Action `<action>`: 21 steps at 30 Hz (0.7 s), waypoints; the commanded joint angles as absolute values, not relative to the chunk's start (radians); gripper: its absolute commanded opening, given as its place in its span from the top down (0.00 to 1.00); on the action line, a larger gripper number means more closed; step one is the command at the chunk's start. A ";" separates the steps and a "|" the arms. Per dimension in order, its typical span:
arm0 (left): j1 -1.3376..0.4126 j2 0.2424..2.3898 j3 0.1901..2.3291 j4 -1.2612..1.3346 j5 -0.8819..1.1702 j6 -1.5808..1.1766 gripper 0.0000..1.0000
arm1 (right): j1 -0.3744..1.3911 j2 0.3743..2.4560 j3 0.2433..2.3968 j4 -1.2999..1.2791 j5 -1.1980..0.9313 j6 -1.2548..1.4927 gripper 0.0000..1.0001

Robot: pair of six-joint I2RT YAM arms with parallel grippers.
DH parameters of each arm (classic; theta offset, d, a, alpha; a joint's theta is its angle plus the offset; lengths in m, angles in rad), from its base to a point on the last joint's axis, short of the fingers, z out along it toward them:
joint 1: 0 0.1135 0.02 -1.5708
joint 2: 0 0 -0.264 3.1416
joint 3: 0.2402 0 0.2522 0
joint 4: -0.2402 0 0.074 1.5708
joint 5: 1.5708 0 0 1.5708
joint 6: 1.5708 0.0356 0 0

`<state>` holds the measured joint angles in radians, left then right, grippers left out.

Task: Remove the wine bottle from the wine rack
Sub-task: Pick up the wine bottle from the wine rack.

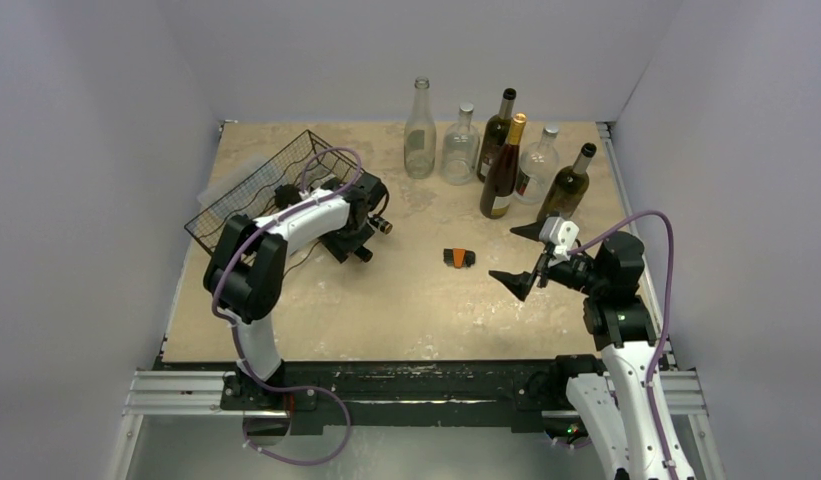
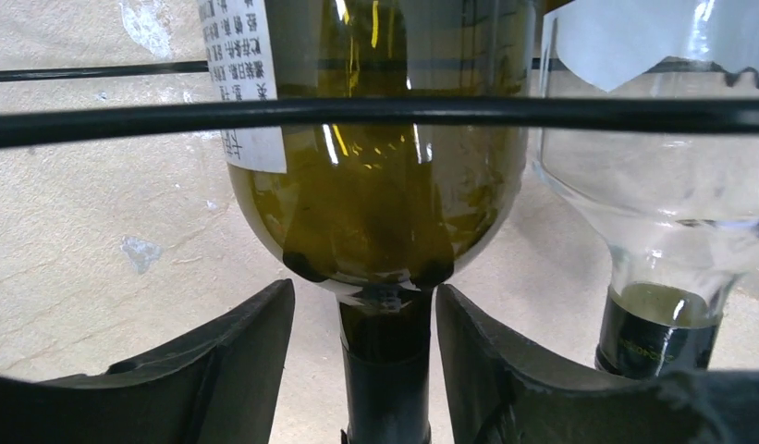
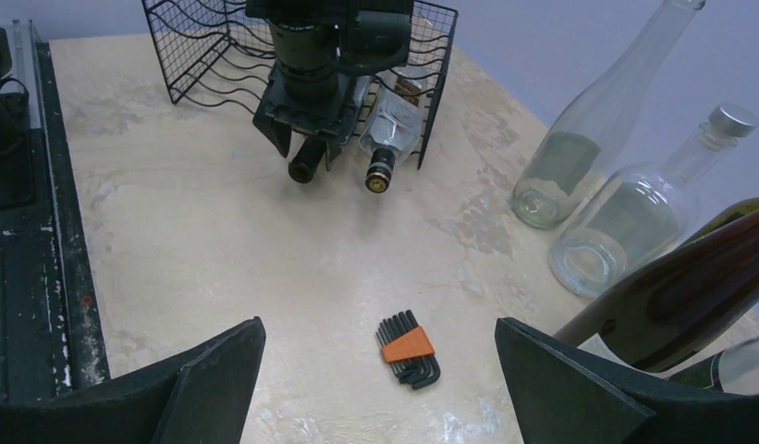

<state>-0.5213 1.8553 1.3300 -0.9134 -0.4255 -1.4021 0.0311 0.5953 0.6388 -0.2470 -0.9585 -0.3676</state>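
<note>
The wine bottle (image 2: 375,185), dark green with a white label, lies in the black wire wine rack (image 1: 251,185) with its neck (image 2: 386,370) pointing out toward me. My left gripper (image 2: 364,296) straddles that neck. Its right finger sits almost against the glass and a narrow gap shows at the left finger, so the jaws stand open round it. From the right wrist view the bottle's black cap (image 3: 304,169) pokes out under the left gripper (image 3: 306,111). My right gripper (image 1: 514,257) hovers wide open over the table and holds nothing.
A clear bottle (image 2: 662,166) lies in the rack beside the green one, its gold cap (image 3: 380,176) sticking out. An orange-banded hex key set (image 1: 458,258) lies mid-table. Several bottles (image 1: 501,150) stand upright along the back right, close to my right arm.
</note>
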 commanded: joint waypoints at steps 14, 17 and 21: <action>-0.509 1.769 1.275 -0.898 -0.440 -1.437 0.90 | 0.026 0.586 0.646 -0.229 -0.945 -0.375 0.01; -0.511 1.715 1.248 -0.882 -0.421 -1.419 0.96 | 0.026 0.586 0.646 -0.229 -0.946 -0.375 0.01; -0.511 1.639 1.200 -0.860 -0.379 -1.429 1.00 | 0.026 0.584 0.646 -0.228 -0.946 -0.375 0.01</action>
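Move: The wine bottle's neck is already right at the left hand, about 1 cm below the point between its half-open fingers. The bottle's body slopes up into the rack, its middle about 5 cm ahead, 6 cm left and 3 cm above. The clear bottle with the black cap has its middle some 10 cm ahead, level sideways and 3 cm up. From the right hand, the neck is roughly 11 cm ahead, 31 cm left and 21 cm below. Nearly in place, the left hand eases down under half a centimetre while its fingers close from both sides and pinch the wine bottle's neck just below the shoulder. Keeping that grip, it begins to lift, rising about 1.5 cm and drawing back about 1 cm, with a slight wrist tilt of some 5 degrees. ##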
